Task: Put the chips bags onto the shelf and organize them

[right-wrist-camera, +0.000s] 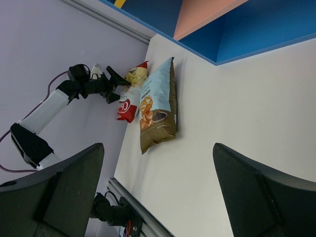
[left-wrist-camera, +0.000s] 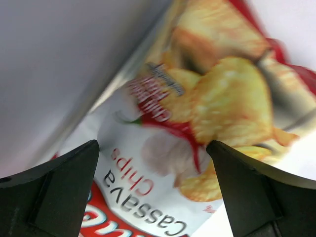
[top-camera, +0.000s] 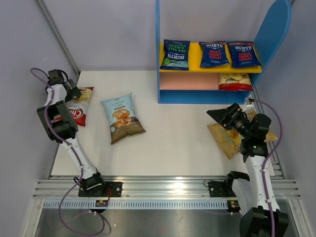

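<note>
The shelf stands at the back right. Three dark blue Burts chips bags stand on its yellow board, and a red-white bag sits on the pink board. On the table lie a light blue-brown cassava bag, a red-white Chuba bag and a tan-gold bag. My left gripper hovers open just over the Chuba bag. My right gripper is open above the tan-gold bag's far end, holding nothing.
A grey wall runs close along the table's left edge beside the Chuba bag. The metal rail with both arm bases lines the near edge. The right wrist view also shows the left arm and the shelf's blue base.
</note>
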`<state>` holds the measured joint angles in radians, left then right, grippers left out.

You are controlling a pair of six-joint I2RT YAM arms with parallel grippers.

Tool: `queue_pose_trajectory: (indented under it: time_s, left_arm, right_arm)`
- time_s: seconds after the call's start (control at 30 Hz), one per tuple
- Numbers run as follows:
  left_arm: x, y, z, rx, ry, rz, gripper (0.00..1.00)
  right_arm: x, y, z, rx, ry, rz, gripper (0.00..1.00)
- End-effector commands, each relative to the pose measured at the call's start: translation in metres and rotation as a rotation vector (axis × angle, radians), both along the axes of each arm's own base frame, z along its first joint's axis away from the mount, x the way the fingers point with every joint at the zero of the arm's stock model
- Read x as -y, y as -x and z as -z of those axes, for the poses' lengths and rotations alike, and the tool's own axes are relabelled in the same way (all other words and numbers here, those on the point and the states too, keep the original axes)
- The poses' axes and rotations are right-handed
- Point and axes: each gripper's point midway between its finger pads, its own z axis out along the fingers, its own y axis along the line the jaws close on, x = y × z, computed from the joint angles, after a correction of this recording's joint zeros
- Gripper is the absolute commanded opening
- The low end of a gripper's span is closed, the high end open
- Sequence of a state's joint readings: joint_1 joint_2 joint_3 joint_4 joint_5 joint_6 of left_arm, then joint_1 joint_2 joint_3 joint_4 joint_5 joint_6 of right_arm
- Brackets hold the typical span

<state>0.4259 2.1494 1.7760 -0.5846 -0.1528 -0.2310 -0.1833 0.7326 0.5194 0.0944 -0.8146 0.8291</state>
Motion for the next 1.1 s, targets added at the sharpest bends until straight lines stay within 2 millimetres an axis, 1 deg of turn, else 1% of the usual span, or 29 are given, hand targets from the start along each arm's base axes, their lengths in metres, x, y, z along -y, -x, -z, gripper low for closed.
queue_pose_trajectory:
  time_s: [0.0, 0.03, 0.07, 0.1, 0.13, 0.17, 0.2, 0.23, 0.27, 0.3, 0.33, 0.37, 0.4, 0.47, 0.5, 0.57, 0.63, 0.67, 0.73, 0.77, 0.8, 0.83, 0.87, 0.9, 0.93, 1.0, 1.07]
  left_arm:
    - [0.046, -0.039, -0.011, 0.159, 0.137, 0.187, 0.99]
    - [0.054, -0.041, -0.01, 0.173, 0.169, 0.194, 0.99]
    - [0.063, -0.045, -0.015, 0.197, 0.179, 0.208, 0.99]
    - [0.071, -0.047, -0.013, 0.218, 0.198, 0.205, 0.99]
    - [0.077, -0.048, -0.015, 0.229, 0.204, 0.204, 0.99]
    - [0.089, -0.051, -0.016, 0.232, 0.211, 0.217, 0.99]
    - [0.096, -0.051, -0.02, 0.247, 0.22, 0.207, 0.99]
    - [0.098, -0.05, -0.02, 0.242, 0.211, 0.186, 0.99]
    - [0.107, -0.051, -0.021, 0.244, 0.21, 0.181, 0.99]
    - [0.111, -0.051, -0.026, 0.264, 0.225, 0.145, 0.99]
    - [0.114, -0.045, -0.02, 0.25, 0.226, 0.117, 0.99]
    - [0.125, -0.045, -0.02, 0.254, 0.23, 0.113, 0.99]
    - [0.13, -0.045, -0.022, 0.27, 0.241, 0.093, 0.99]
    - [0.146, -0.042, -0.03, 0.282, 0.231, 0.093, 0.99]
    - [0.146, -0.042, -0.033, 0.291, 0.215, 0.071, 0.99]
    - [0.154, -0.042, -0.045, 0.309, 0.226, 0.078, 0.99]
    - [0.154, -0.044, -0.053, 0.315, 0.224, 0.085, 0.99]
    - [0.153, -0.046, -0.064, 0.325, 0.21, 0.099, 0.99]
    - [0.149, -0.049, -0.077, 0.334, 0.163, 0.167, 0.99]
    - [0.152, -0.052, -0.08, 0.339, 0.165, 0.211, 0.99]
    - [0.148, -0.056, -0.087, 0.349, 0.139, 0.264, 0.99]
    - [0.149, -0.058, -0.088, 0.369, 0.186, 0.32, 0.99]
    - [0.146, -0.061, -0.081, 0.368, 0.211, 0.347, 0.99]
    - [0.145, -0.064, -0.083, 0.383, 0.224, 0.389, 0.99]
    - [0.145, -0.064, -0.084, 0.402, 0.279, 0.437, 0.99]
    - [0.143, -0.071, -0.084, 0.435, 0.303, 0.513, 0.99]
    - [0.139, -0.073, -0.086, 0.462, 0.343, 0.546, 0.99]
  right_arm:
    - [-0.004, 0.001, -0.008, 0.053, 0.005, -0.028, 0.99]
    - [-0.004, 0.001, -0.008, 0.054, 0.009, -0.027, 0.99]
    - [-0.003, 0.001, -0.008, 0.054, 0.01, -0.024, 0.99]
    - [-0.003, 0.001, -0.008, 0.052, 0.012, -0.021, 0.99]
    - [-0.003, 0.001, -0.008, 0.053, 0.016, -0.02, 0.99]
    - [-0.003, 0.001, -0.008, 0.052, 0.018, -0.018, 0.99]
    - [-0.002, 0.001, -0.007, 0.05, 0.018, -0.017, 0.99]
    - [-0.002, 0.001, -0.008, 0.054, 0.02, -0.016, 0.99]
    - [-0.003, 0.001, -0.008, 0.055, 0.021, -0.019, 1.0]
    - [-0.003, 0.002, -0.008, 0.056, 0.023, -0.019, 0.99]
    - [-0.003, 0.002, -0.008, 0.057, 0.024, -0.02, 0.99]
    - [-0.004, 0.003, -0.008, 0.058, 0.025, -0.023, 0.99]
    - [-0.004, 0.004, -0.009, 0.058, 0.025, -0.024, 0.99]
    - [-0.004, 0.004, -0.01, 0.065, 0.029, -0.022, 0.99]
    - [-0.004, 0.005, -0.01, 0.066, 0.031, -0.024, 0.99]
    - [-0.005, 0.006, -0.011, 0.067, 0.031, -0.032, 0.99]
    - [-0.005, 0.007, -0.011, 0.07, 0.032, -0.033, 1.0]
    - [-0.006, 0.007, -0.012, 0.071, 0.032, -0.038, 0.99]
    - [-0.006, 0.008, -0.012, 0.074, 0.033, -0.039, 0.99]
    - [-0.007, 0.008, -0.012, 0.073, 0.035, -0.044, 0.99]
    - [-0.007, 0.008, -0.013, 0.076, 0.035, -0.047, 0.99]
    - [-0.008, 0.009, -0.014, 0.081, 0.036, -0.052, 1.0]
    - [-0.009, 0.011, -0.015, 0.082, 0.035, -0.059, 0.99]
    - [-0.01, 0.011, -0.016, 0.088, 0.037, -0.061, 0.99]
    - [-0.01, 0.012, -0.017, 0.092, 0.039, -0.063, 0.99]
    - [-0.011, 0.014, -0.018, 0.097, 0.041, -0.067, 1.0]
    - [-0.013, 0.015, -0.019, 0.104, 0.044, -0.08, 0.99]
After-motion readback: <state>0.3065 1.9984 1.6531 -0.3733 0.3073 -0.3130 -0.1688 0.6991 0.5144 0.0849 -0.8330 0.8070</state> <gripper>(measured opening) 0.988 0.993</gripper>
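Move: The left hand is low over the red chips bag, whose middle is about 7 cm back towards the base, 3 cm to the right and 3 cm below. The teal chips bag lies about 30 cm to the right of this hand and 13 cm nearer the base, also some 3 cm lower. From the right hand, the red bag is roughly 75 cm to the left, 14 cm ahead and 20 cm below. Rightward, staying low and wide open, the left hand sweeps about 16 cm with a small forward drift, its fingertips already against the red chips bag and pushing it towards the teal bag. It then rises some 7 cm, easing slightly forward and back left off the bag, while the wrist tips up and turns clockwise about 20 degrees. ##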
